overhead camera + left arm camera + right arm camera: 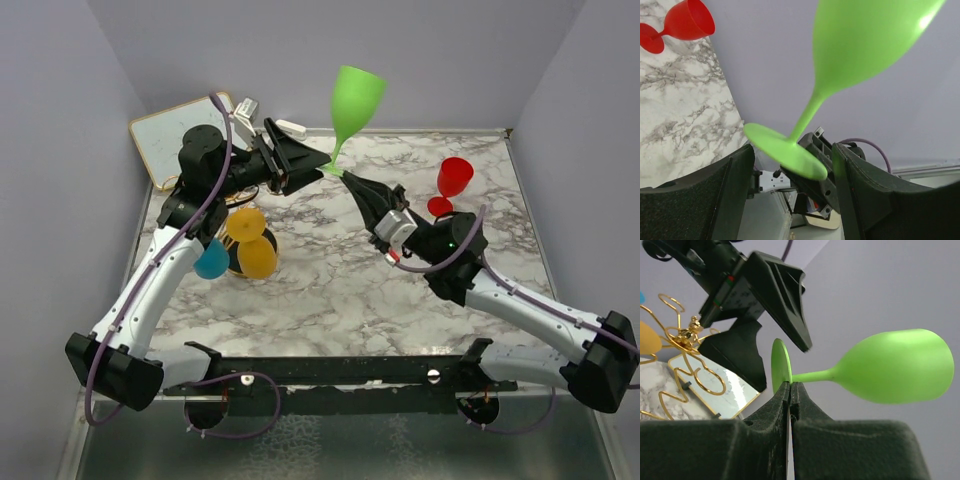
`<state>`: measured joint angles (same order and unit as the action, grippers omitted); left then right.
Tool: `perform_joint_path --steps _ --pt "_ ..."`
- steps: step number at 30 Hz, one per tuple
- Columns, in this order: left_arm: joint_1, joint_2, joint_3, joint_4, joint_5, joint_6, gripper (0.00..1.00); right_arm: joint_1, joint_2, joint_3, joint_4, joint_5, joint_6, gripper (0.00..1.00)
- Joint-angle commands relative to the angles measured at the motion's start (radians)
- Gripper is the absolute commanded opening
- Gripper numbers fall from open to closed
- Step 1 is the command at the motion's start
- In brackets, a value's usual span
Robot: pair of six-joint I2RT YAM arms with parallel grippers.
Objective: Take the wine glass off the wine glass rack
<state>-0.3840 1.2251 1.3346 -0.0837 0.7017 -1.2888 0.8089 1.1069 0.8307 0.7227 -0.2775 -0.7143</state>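
Note:
A green wine glass (357,100) is held up in the air over the far side of the table, bowl uppermost and clear of the rack. My right gripper (347,176) is shut on the rim of its round foot (780,365). My left gripper (322,162) is open, its fingers (735,175) standing on either side of that foot (785,150) without closing on it. The gold wire wine glass rack (685,340) stands at the left (234,262), below the left arm. It carries two yellow-orange glasses (252,240) and a blue one (211,260).
A red wine glass (452,180) stands upright on the marble table (330,270) at the back right. A white board (180,135) leans in the back left corner. Walls close in the table on the left, back and right.

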Motion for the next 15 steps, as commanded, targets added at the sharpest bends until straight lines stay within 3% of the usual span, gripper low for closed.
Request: perform_joint_path --steps 1,3,5,7,10,11,15 --pt "-0.003 0.003 -0.032 0.088 0.037 -0.069 0.66 0.078 0.058 -0.003 0.069 0.1 -0.18 0.01" --pt "-0.003 0.002 -0.031 0.092 0.037 -0.071 0.65 0.1 0.078 -0.02 0.106 0.128 -0.229 0.01" --pt "-0.003 -0.001 -0.033 0.085 0.035 -0.064 0.57 0.119 0.088 -0.04 0.15 0.146 -0.253 0.01" --pt "-0.003 -0.004 -0.04 0.082 0.035 -0.058 0.41 0.131 0.091 -0.052 0.178 0.162 -0.255 0.01" --pt "-0.003 -0.01 -0.055 0.081 0.036 -0.053 0.07 0.139 0.09 -0.059 0.191 0.182 -0.248 0.01" --pt "-0.003 -0.012 -0.06 0.082 0.037 -0.053 0.0 0.14 0.089 -0.061 0.191 0.191 -0.246 0.01" --pt "-0.003 -0.016 -0.074 0.083 0.036 -0.046 0.0 0.142 0.068 -0.071 0.182 0.222 -0.227 0.01"
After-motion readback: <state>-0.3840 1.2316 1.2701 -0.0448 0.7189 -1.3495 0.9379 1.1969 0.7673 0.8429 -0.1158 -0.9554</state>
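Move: The green wine glass, bowl up, is held by its foot in the right gripper. The foot's middle lies about 4 cm to the right of the left hand, 1 cm forward and 1 cm above; from the right hand it is about 2 cm left, 1 cm forward and 1 cm up. From the left hand, the orange wine glass hangs some 15 cm left, 3 cm back and 22 cm below; the red wine glass lies roughly 32 cm right, 22 cm forward and 41 cm below. Bring the left gripper down about 2 cm, its open fingers straddling the green glass's foot, then shut them to pinch the foot. Meanwhile, keep the right fingers closed on the foot and carry it about 3 cm down and 2.5 cm left, into the left gripper, turning the right wrist slightly clockwise. ##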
